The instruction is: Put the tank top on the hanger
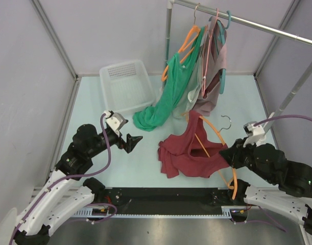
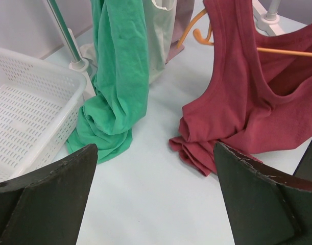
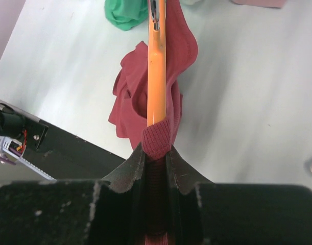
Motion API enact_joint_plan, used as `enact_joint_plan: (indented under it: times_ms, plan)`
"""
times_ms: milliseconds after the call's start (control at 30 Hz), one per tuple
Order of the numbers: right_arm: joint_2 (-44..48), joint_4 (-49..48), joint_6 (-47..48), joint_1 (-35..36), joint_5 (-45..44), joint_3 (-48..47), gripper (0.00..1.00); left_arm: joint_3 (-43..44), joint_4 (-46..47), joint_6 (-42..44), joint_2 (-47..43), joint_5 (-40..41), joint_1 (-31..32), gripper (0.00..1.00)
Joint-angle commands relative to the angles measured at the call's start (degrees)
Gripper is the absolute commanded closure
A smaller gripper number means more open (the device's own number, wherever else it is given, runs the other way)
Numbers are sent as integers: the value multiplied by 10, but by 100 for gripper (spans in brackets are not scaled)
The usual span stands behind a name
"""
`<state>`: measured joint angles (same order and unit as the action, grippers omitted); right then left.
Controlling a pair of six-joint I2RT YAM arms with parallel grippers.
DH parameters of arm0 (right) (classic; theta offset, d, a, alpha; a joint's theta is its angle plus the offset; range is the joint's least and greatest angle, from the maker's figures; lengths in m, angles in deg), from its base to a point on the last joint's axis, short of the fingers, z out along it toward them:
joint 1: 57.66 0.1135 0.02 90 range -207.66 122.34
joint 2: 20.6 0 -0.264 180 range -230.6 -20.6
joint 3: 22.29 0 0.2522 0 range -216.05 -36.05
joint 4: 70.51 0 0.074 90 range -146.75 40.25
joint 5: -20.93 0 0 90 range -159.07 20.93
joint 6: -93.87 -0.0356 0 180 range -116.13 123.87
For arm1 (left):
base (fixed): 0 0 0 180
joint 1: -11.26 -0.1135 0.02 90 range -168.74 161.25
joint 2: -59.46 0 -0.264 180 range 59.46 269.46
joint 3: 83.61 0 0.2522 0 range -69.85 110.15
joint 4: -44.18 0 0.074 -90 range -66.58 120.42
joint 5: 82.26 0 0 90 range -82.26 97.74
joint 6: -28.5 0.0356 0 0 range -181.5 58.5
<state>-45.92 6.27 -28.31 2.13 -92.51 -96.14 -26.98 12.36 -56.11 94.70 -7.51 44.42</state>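
Note:
The maroon tank top (image 1: 189, 153) hangs with its lower end on the table, both straps drawn over the arms of the raised orange hanger (image 1: 217, 133). The hanger's metal hook (image 1: 226, 121) points toward the back. My right gripper (image 1: 228, 155) is shut on one strap and the hanger arm inside it. In the right wrist view the ribbed strap of the tank top (image 3: 157, 140) wraps the hanger (image 3: 156, 66) right at the tips of the right gripper (image 3: 157, 149). My left gripper (image 1: 133, 142) hovers open to the left of the tank top (image 2: 247, 102), holding nothing, its jaws wide apart around bare table (image 2: 154, 153).
A white basket (image 1: 126, 84) stands at the back left. A rail (image 1: 258, 25) at the back carries a long green garment (image 1: 168, 97), whose end pools on the table, and a pale pink garment (image 1: 214, 66) on a teal hanger. The rack's post foot (image 2: 76, 64) stands beside the basket.

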Motion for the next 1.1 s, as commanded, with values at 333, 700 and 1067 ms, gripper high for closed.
enact_joint_plan:
  times_ms: [333,700,1067]
  plan:
    - [-7,153,-89,-1,-150,-143,100,2,13,-11,8,0,-6,0]
    - [-67,229,-79,11,-262,-230,100,0,15,-11,13,-5,-6,0]
    - [-164,240,-77,100,-402,-332,100,0,18,-12,7,-10,-6,1]
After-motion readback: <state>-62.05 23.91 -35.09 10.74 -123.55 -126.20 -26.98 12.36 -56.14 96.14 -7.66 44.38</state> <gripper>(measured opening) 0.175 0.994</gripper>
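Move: My closed right fingers already hold the hanger with the tank top on it, about 8 cm ahead, 10 left and 14 below. The free stretch of the rack's rod is some 29 cm ahead of that hand, 12 to its right and 24 above. Hanging garments are about 33 ahead, level sideways and 6 above. The rack's right foot is 23 ahead, 26 right and 27 below. From my left hand, that free stretch is roughly 24 ahead, 43 right and 24 above. I keep my right-hand pinch on the hanger and the cloth and swing them right about 8 cm while starting to rise. Then I lift more steeply and edge forward, about 11 cm up in all, towards the free rod. Meanwhile my wrist turns some 20 degrees clockwise and finally tips upward a little. ##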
